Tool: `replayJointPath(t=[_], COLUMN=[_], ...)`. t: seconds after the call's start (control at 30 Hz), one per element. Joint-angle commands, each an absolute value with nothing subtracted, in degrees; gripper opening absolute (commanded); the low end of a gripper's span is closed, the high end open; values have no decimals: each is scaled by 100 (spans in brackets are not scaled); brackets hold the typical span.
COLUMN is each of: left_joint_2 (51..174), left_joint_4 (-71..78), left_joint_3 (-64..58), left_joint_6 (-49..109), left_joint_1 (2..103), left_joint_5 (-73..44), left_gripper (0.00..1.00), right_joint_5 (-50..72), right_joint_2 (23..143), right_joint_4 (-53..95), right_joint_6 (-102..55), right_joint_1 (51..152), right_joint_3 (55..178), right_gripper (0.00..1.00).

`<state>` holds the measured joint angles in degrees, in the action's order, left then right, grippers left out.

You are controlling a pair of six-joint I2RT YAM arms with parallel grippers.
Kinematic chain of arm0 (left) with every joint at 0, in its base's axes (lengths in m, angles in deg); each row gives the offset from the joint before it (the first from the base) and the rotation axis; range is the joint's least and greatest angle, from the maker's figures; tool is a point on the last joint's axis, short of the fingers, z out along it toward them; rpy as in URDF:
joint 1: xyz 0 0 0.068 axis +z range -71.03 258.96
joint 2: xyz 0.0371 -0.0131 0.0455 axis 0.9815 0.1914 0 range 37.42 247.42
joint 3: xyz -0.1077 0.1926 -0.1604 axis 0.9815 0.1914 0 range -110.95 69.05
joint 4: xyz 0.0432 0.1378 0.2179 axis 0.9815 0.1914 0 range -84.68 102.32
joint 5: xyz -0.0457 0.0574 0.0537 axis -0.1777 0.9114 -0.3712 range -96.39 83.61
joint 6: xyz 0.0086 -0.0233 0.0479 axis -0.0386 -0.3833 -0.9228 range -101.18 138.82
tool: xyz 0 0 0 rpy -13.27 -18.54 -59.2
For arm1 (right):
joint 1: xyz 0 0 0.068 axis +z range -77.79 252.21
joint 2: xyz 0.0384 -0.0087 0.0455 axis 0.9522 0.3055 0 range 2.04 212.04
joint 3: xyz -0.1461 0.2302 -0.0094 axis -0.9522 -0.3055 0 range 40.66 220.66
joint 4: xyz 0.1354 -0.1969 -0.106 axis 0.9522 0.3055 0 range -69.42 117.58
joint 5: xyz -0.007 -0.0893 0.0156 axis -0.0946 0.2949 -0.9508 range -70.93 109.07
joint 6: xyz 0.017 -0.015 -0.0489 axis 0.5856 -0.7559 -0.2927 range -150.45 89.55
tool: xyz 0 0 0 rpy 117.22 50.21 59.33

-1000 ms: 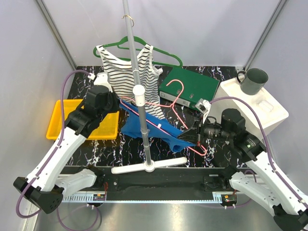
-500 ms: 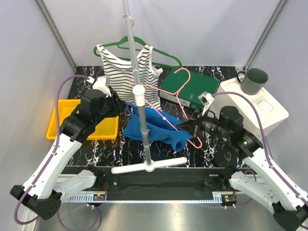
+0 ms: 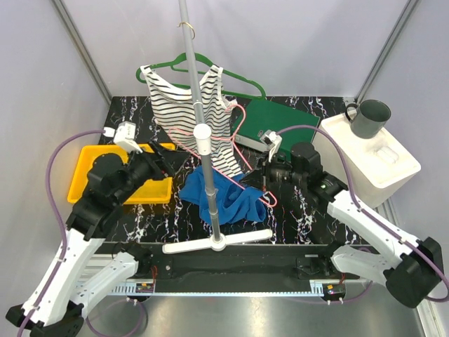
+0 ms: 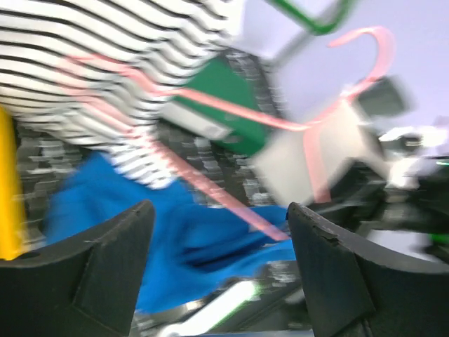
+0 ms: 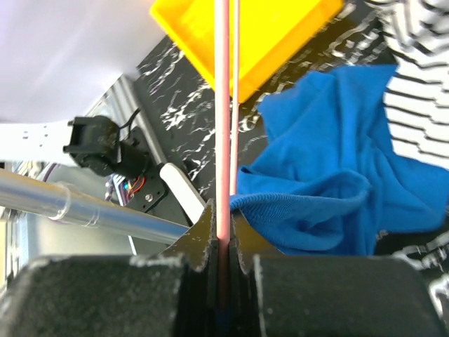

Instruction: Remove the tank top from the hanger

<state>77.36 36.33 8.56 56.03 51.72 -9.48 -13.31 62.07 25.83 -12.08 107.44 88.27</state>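
The blue tank top (image 3: 226, 201) lies crumpled on the black marbled table beside the stand's pole. The pink wire hanger (image 3: 247, 163) stands tilted above it, with its hook up by the striped top. My right gripper (image 3: 264, 181) is shut on the hanger's lower wire (image 5: 222, 105), right at the blue cloth's hem (image 5: 309, 200). I cannot tell whether the wire still passes through the cloth. My left gripper (image 3: 170, 160) hovers open left of the blue tank top (image 4: 175, 239) with nothing between its fingers (image 4: 105, 267). The left wrist view is blurred.
A striped tank top (image 3: 186, 105) hangs on a green hanger (image 3: 242, 83) from the stand's pole (image 3: 203, 140), whose white foot (image 3: 217, 242) rests near the front. A yellow tray (image 3: 84, 175) is at left. A green binder (image 3: 284, 119) and a white box (image 3: 379, 158) with a grey mug (image 3: 370, 118) are at right.
My left gripper has opened, let go of the blue cloth and risen. The right gripper has swung the pink hanger leftward. The blue tank top has dropped into a heap.
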Motion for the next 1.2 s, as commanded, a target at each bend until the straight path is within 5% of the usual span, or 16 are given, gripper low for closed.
replayJointPath(t=[0.0,0.27,0.83,1.17], left_joint_2=[7934,8058,7697,7714], left_joint_4=[1751,252,1165,1007], left_joint_3=[1699,2422,2861,2967], left_joint_6=[7423,9141,10653,10662], left_joint_1=[5190,5190,5198,5198], left_joint_5=[-2219,-1705,-394,29], left_gripper=[77,78,68,26], right_joint_5=[-1908,-1714,-1336,-1592], right_joint_2=[6575,7217,7384,7525], right_joint_4=[1653,1267,1152,1029], right_joint_6=[-1533,-1718,-2025,-2096], right_joint_1=[10982,11299,11888,11950], right_joint_3=[9083,9304,9383,9383], right_gripper=[0,0,0,0])
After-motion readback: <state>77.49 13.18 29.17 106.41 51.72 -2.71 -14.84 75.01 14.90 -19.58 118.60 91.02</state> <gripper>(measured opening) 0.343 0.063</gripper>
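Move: The pink hanger's neck, just below its hook, is about 9 cm ahead of the empty left hand, 16 cm to its right and a little below. The blue tank top hangs bunched some 14 cm to the left hand's right and 25 cm below, and the striped top is about 15 cm ahead and 4 cm right. For the right hand, which grips hanger and strap, the open left gripper is roughly 22 cm left, 4 cm ahead and 8 cm above. The right hand, still pinching the hanger with the blue strap, carries it about 7 cm left, sinking and drawing back some 2 cm while turning counter-clockwise, bringing the hook end to the other gripper. The left hand meets it, first dipping about 5 cm right, then easing back left as it works forward, ending some 4 cm farther out and 4 cm lower; its wrist rolls some 45 degrees, left side down, and the wide fingers close to about a third around the hanger's neck. ##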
